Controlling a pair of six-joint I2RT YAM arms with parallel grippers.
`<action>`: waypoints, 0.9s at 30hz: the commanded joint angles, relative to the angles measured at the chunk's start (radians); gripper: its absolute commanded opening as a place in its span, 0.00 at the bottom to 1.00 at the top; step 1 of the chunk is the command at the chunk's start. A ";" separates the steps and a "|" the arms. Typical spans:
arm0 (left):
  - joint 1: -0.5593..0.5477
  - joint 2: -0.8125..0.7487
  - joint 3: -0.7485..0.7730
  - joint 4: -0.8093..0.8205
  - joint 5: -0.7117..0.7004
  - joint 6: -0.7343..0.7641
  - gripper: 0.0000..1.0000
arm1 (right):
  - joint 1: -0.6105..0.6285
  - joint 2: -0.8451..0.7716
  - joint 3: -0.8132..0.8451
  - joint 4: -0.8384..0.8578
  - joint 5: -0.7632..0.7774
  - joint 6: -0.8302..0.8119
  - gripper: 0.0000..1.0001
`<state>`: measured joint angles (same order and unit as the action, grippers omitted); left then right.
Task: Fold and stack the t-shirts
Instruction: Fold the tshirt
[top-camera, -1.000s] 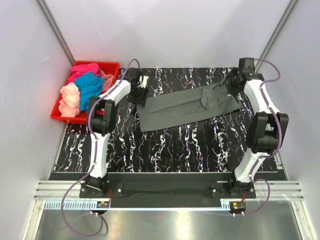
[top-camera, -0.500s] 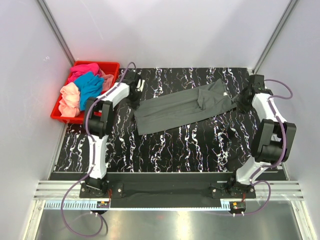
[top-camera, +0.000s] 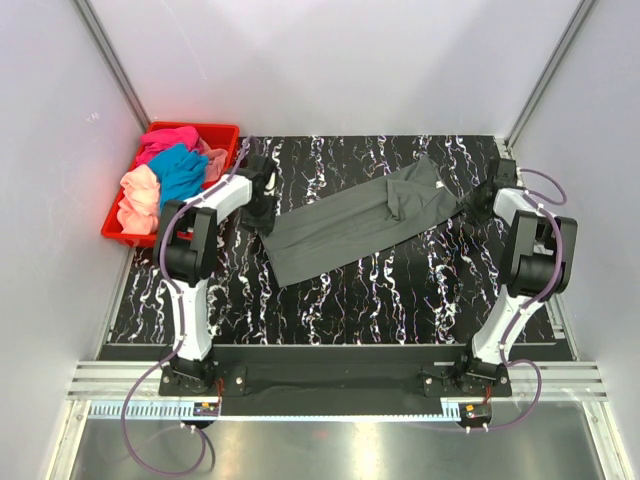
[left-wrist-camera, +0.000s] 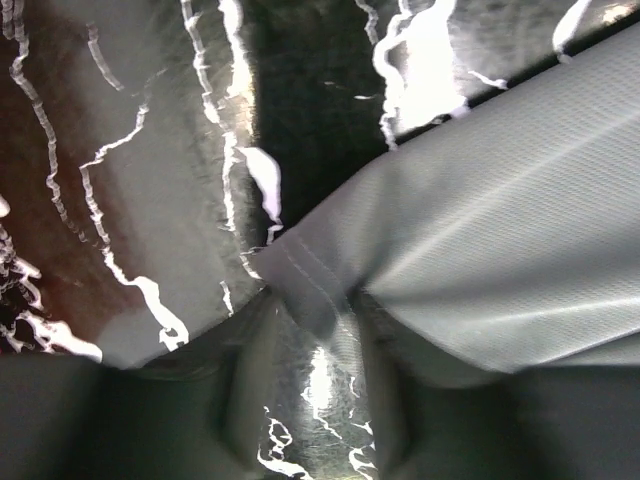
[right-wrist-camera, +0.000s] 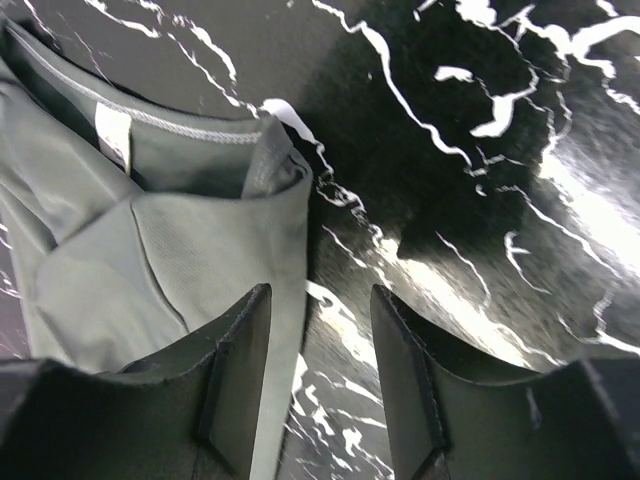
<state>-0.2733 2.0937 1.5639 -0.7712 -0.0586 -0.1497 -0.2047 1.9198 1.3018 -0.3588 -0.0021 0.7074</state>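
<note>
A dark grey t-shirt (top-camera: 365, 215) lies folded into a long strip, slanting across the black marbled table (top-camera: 400, 290). My left gripper (top-camera: 262, 197) is at its left end. In the left wrist view the hemmed corner (left-wrist-camera: 300, 275) lies at the tips of my left gripper (left-wrist-camera: 315, 310), whose jaws stand apart with table showing between them. My right gripper (top-camera: 497, 187) is open just off the shirt's right end. In the right wrist view its left finger (right-wrist-camera: 240, 350) is over the cloth edge and the other over bare table, near the white neck tag (right-wrist-camera: 113, 133).
A red crate (top-camera: 120, 232) off the table's far left corner holds magenta (top-camera: 168, 140), teal (top-camera: 182, 172) and peach (top-camera: 138, 195) t-shirts. White walls stand close on the left, back and right.
The right gripper came down at the shirt's right end and now sits beside it. The left gripper moved level to the shirt's left corner. The strip has turned, its left end nearer me.
</note>
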 joint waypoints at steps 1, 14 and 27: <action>0.005 -0.050 -0.005 -0.045 -0.072 -0.034 0.50 | 0.001 0.001 -0.024 0.135 -0.019 0.073 0.51; 0.003 -0.208 0.097 -0.074 -0.152 -0.053 0.63 | 0.001 0.113 0.079 0.058 0.039 0.043 0.31; 0.011 -0.399 -0.117 0.202 0.297 -0.102 0.68 | -0.001 0.271 0.361 0.063 -0.045 -0.109 0.00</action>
<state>-0.2699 1.7412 1.4963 -0.7059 0.0151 -0.2398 -0.2047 2.1532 1.5612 -0.3275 -0.0040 0.6666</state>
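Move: The t-shirt's right corner lies about 3 cm ahead of the right hand and 3 cm below, with no sideways offset. From that hand, the collar tag is some 6 cm ahead and 6 cm left, and the folded flap about 2 cm ahead and 16 cm left. The shirt's left corner is 1 cm ahead of and below the left hand; the red bin is some 21 cm left, 10 cm ahead. Right hand dips forward, pinches the right corner and drags it forward 4 cm; left opens wider, rising 13 cm clear. ##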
